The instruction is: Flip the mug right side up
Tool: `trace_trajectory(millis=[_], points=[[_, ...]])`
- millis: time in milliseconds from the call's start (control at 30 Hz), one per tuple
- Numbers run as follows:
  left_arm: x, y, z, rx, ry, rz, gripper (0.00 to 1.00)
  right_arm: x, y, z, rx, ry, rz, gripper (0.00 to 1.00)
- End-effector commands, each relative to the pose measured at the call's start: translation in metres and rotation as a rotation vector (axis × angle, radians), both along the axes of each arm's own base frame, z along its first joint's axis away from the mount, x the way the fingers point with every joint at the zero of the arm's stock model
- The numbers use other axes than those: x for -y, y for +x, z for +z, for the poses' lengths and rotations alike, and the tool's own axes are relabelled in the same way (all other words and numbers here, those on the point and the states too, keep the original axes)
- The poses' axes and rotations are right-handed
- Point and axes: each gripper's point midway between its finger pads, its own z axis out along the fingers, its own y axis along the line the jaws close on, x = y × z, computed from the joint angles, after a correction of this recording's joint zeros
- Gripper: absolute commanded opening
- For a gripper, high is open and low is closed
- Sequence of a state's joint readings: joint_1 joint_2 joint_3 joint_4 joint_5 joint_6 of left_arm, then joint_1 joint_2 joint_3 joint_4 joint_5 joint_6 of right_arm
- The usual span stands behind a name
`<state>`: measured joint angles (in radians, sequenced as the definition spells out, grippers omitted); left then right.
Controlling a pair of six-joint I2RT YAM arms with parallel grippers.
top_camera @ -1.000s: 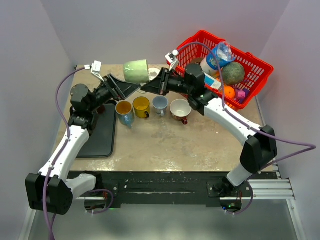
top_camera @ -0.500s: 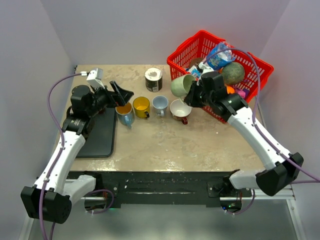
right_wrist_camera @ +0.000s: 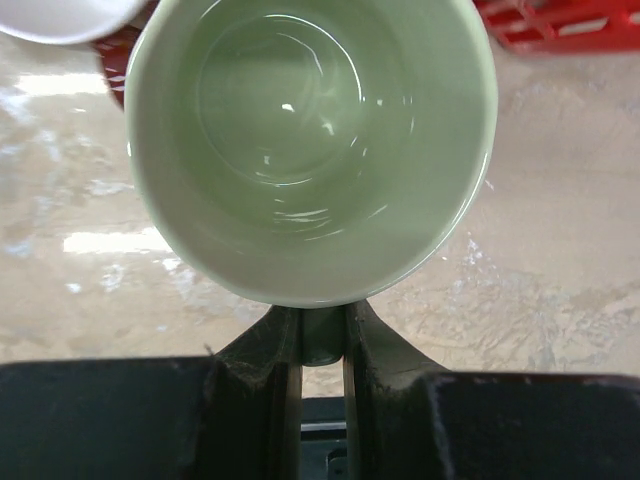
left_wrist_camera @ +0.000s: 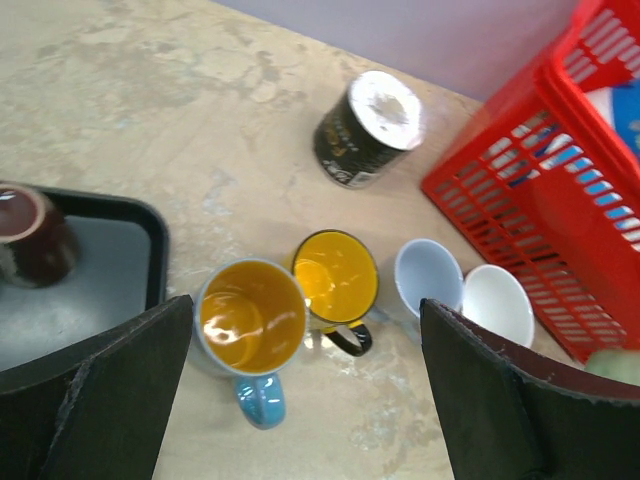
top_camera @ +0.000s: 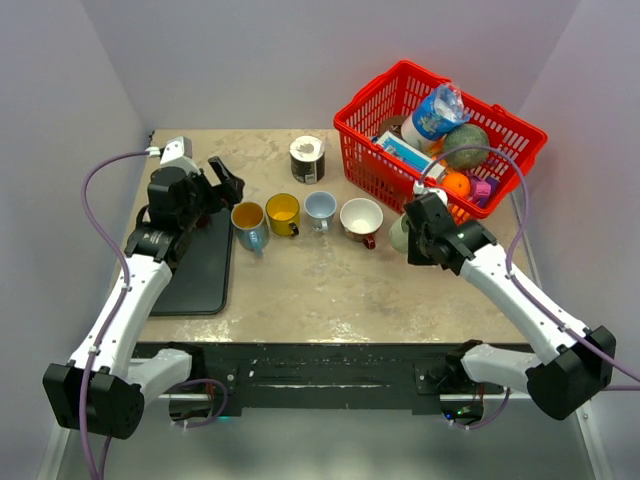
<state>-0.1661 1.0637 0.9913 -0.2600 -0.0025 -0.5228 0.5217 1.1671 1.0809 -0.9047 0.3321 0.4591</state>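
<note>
The pale green mug (right_wrist_camera: 310, 130) has its mouth turned up toward the right wrist camera, and its inside is empty. My right gripper (right_wrist_camera: 323, 325) is shut on its handle. In the top view the mug (top_camera: 399, 233) shows only as a sliver right of the white cup (top_camera: 361, 217), low over the table, mostly hidden under the right gripper (top_camera: 410, 240). I cannot tell whether it touches the table. My left gripper (top_camera: 225, 185) hangs open at the back left with nothing between its fingers (left_wrist_camera: 500, 400).
A row of upright mugs stands mid-table: blue with yellow inside (top_camera: 248, 222), yellow (top_camera: 283, 211), light blue (top_camera: 320, 208). A black can (top_camera: 307, 158) stands behind them. The red basket (top_camera: 357, 165) of groceries is at the back right. A black tray (top_camera: 200, 270) holds a brown mug (left_wrist_camera: 30, 235).
My right arm carried the green mug from high at the back left across to the right and down beside the white cup, mouth now up. The left gripper drew back to the left.
</note>
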Motion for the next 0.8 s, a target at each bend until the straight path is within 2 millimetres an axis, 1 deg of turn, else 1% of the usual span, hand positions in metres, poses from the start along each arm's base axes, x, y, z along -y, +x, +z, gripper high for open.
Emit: trace_trajectory(millis=[0,33,100,133,200,267,333,367,433,467,533,567,600,667,700,733,767], points=[[-0.028,0.004,0.007,-0.023,0.033,0.172,0.99,0.005,0.026,0.0,0.15,0.033,-0.147,0.0],[-0.033,0.004,0.004,-0.036,0.04,0.203,0.99,0.002,0.028,-0.01,0.147,0.041,-0.15,0.0],[-0.035,0.005,0.001,-0.048,0.05,0.21,0.99,0.0,0.035,-0.014,0.17,0.058,-0.173,0.0],[-0.035,0.006,-0.002,-0.055,0.055,0.209,0.99,0.001,0.035,-0.023,0.162,0.048,-0.172,0.0],[-0.035,0.007,-0.004,-0.06,0.056,0.208,0.99,-0.003,0.043,-0.027,0.186,0.056,-0.174,0.0],[-0.034,0.009,-0.009,-0.074,0.055,0.209,0.99,-0.001,0.045,-0.043,0.164,0.03,-0.191,0.0],[-0.034,0.01,-0.013,-0.084,0.051,0.212,0.99,-0.003,0.052,-0.049,0.176,0.028,-0.2,0.0],[-0.034,0.01,-0.017,-0.096,0.053,0.212,0.99,-0.003,0.054,-0.056,0.167,0.015,-0.203,0.0],[-0.035,0.01,-0.021,-0.109,0.056,0.222,0.99,-0.007,0.062,-0.059,0.172,0.012,-0.204,0.0],[-0.036,0.01,-0.022,-0.111,0.058,0.226,0.99,-0.008,0.064,-0.069,0.146,-0.007,-0.204,0.0],[-0.039,0.01,-0.023,-0.121,0.066,0.245,0.99,-0.012,0.068,-0.071,0.136,-0.013,-0.205,0.0],[-0.041,0.01,-0.023,-0.122,0.069,0.253,0.99,-0.012,0.068,-0.072,0.129,-0.024,-0.207,0.0],[-0.043,0.008,-0.025,-0.131,0.075,0.261,0.99,-0.009,0.065,-0.077,0.102,-0.052,-0.209,0.0],[-0.05,0.009,-0.021,-0.134,0.09,0.304,0.99,-0.008,0.065,-0.074,0.09,-0.064,-0.219,0.01],[-0.054,0.006,-0.024,-0.156,0.104,0.32,0.99,-0.005,0.062,-0.074,0.069,-0.08,-0.218,0.06],[-0.059,0.006,-0.02,-0.151,0.117,0.348,0.99,-0.007,0.063,-0.069,0.073,-0.075,-0.217,0.12],[-0.062,0.006,-0.02,-0.151,0.126,0.359,0.99,-0.007,0.063,-0.069,0.069,-0.077,-0.216,0.29]])
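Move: The right hand holds the green mug upright by its handle; the bare table spot it is bound for lies about 10 cm ahead and 15 cm below, with the red-handled mug 11 cm to its left, 12 cm ahead, and the basket's middle some 30 cm ahead, 10 cm right. From the open left hand, the brown mug in the tray is about 13 cm left, 6 cm ahead, 21 cm below; the blue mug lies 2 cm ahead. The right hand keeps its pinch on the green mug's handle and lowers it about 10 cm, first nearly straight down, then also some 4 cm forward with a slight clockwise turn, in beside the red-handled mug. Meanwhile the left hand, fingers still wide open, swings left and sinks about 4 cm each way towards the brown mug, turning counter-clockwise and tipping down. ##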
